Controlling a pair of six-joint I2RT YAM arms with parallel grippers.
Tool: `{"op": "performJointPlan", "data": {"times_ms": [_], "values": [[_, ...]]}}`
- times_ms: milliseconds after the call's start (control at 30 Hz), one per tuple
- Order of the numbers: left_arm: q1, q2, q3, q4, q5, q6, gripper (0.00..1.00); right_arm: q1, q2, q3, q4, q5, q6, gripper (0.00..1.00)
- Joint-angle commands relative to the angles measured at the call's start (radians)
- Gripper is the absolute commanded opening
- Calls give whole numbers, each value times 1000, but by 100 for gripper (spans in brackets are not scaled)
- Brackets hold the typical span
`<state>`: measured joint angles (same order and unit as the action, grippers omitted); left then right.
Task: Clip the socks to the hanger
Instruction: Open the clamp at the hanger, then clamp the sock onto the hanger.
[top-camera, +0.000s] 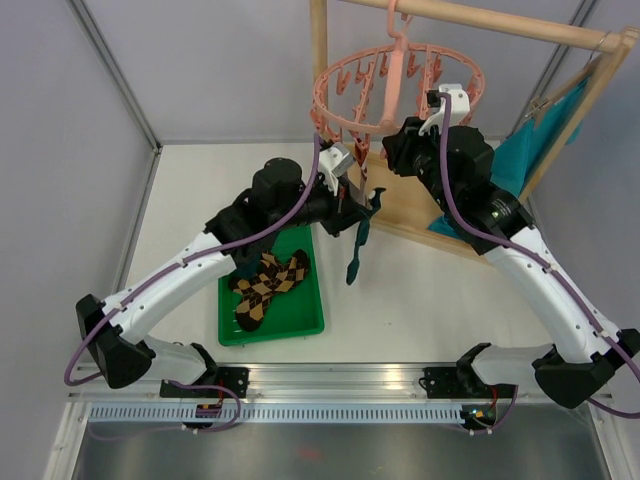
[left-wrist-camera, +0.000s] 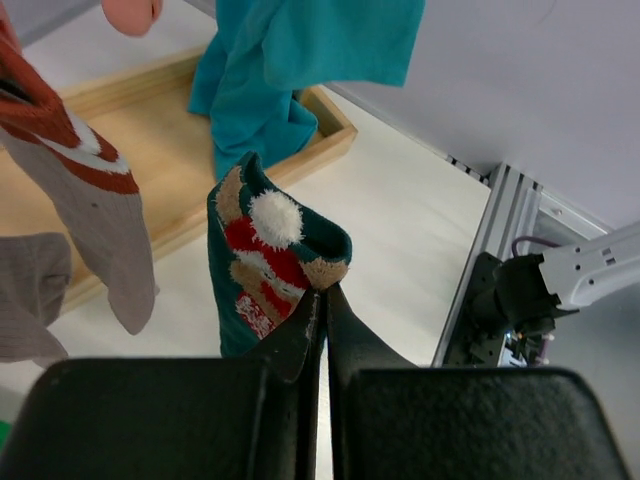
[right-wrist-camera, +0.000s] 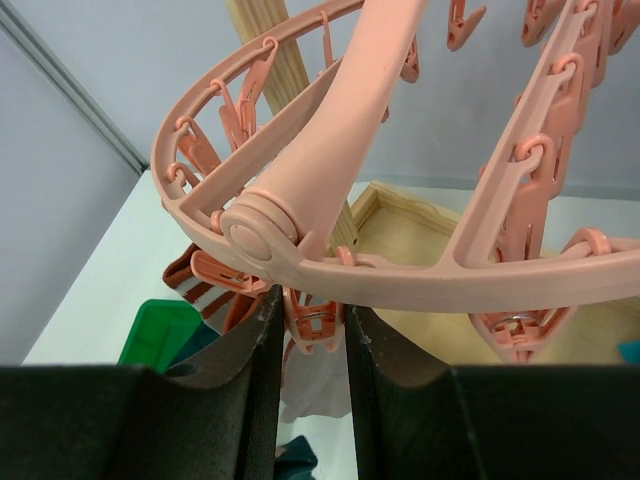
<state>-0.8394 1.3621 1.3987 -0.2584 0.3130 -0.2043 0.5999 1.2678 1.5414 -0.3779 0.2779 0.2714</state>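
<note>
The pink hanger (top-camera: 395, 85) hangs from the wooden rail, its ring (right-wrist-camera: 420, 280) filling the right wrist view. My right gripper (right-wrist-camera: 312, 300) is shut on one dangling clip peg (right-wrist-camera: 318, 322) under the ring. A grey-brown sock (left-wrist-camera: 100, 220) with a red-and-white striped cuff (right-wrist-camera: 195, 285) hangs from the hanger. Just below the ring, my left gripper (top-camera: 365, 205) is shut on the edge of the dark teal sock (left-wrist-camera: 265, 260), which dangles (top-camera: 357, 245) beneath it. The brown-black argyle socks (top-camera: 268, 288) lie in the green tray (top-camera: 270, 335).
The wooden rail frame (top-camera: 500, 25) stands at the back right on a wooden base (left-wrist-camera: 160, 150). A large bright teal cloth (top-camera: 530, 150) hangs on it. Grey walls close in the table at the left and back.
</note>
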Motion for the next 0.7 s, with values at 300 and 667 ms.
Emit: {"op": "performJointPlan", "data": {"times_ms": [300,667], "values": [[-10,43,-55,317,-143,-3,2,60,100,82,-181,89,114,0],[-10,94,-33,343,-216,8,2,58,100,94,-210,122,114,0]]}}
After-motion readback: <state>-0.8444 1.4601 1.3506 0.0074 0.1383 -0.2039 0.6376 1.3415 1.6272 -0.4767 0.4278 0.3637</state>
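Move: The clip I mean to hold open is already pinched between my right fingertips, with the hanger's rim about 4 cm above it and a centimetre farther out. From my left hand, which holds the Christmas sock, that clip is some 11 cm ahead, 3 cm to the right and 8 cm up. The striped sock hangs about 5 cm left of the clip, level with it front to back, its middle 6 cm lower. I carry the Christmas sock forward about 5 cm with my left hand, slightly rightward, in under the clip, rising a little and then settling back down while the hand turns some 10 degrees counter-clockwise; the grip stays shut. My right hand keeps squeezing the clip, easing it about 1 cm forward and down as it swings roughly 5 degrees clockwise and tips down. ##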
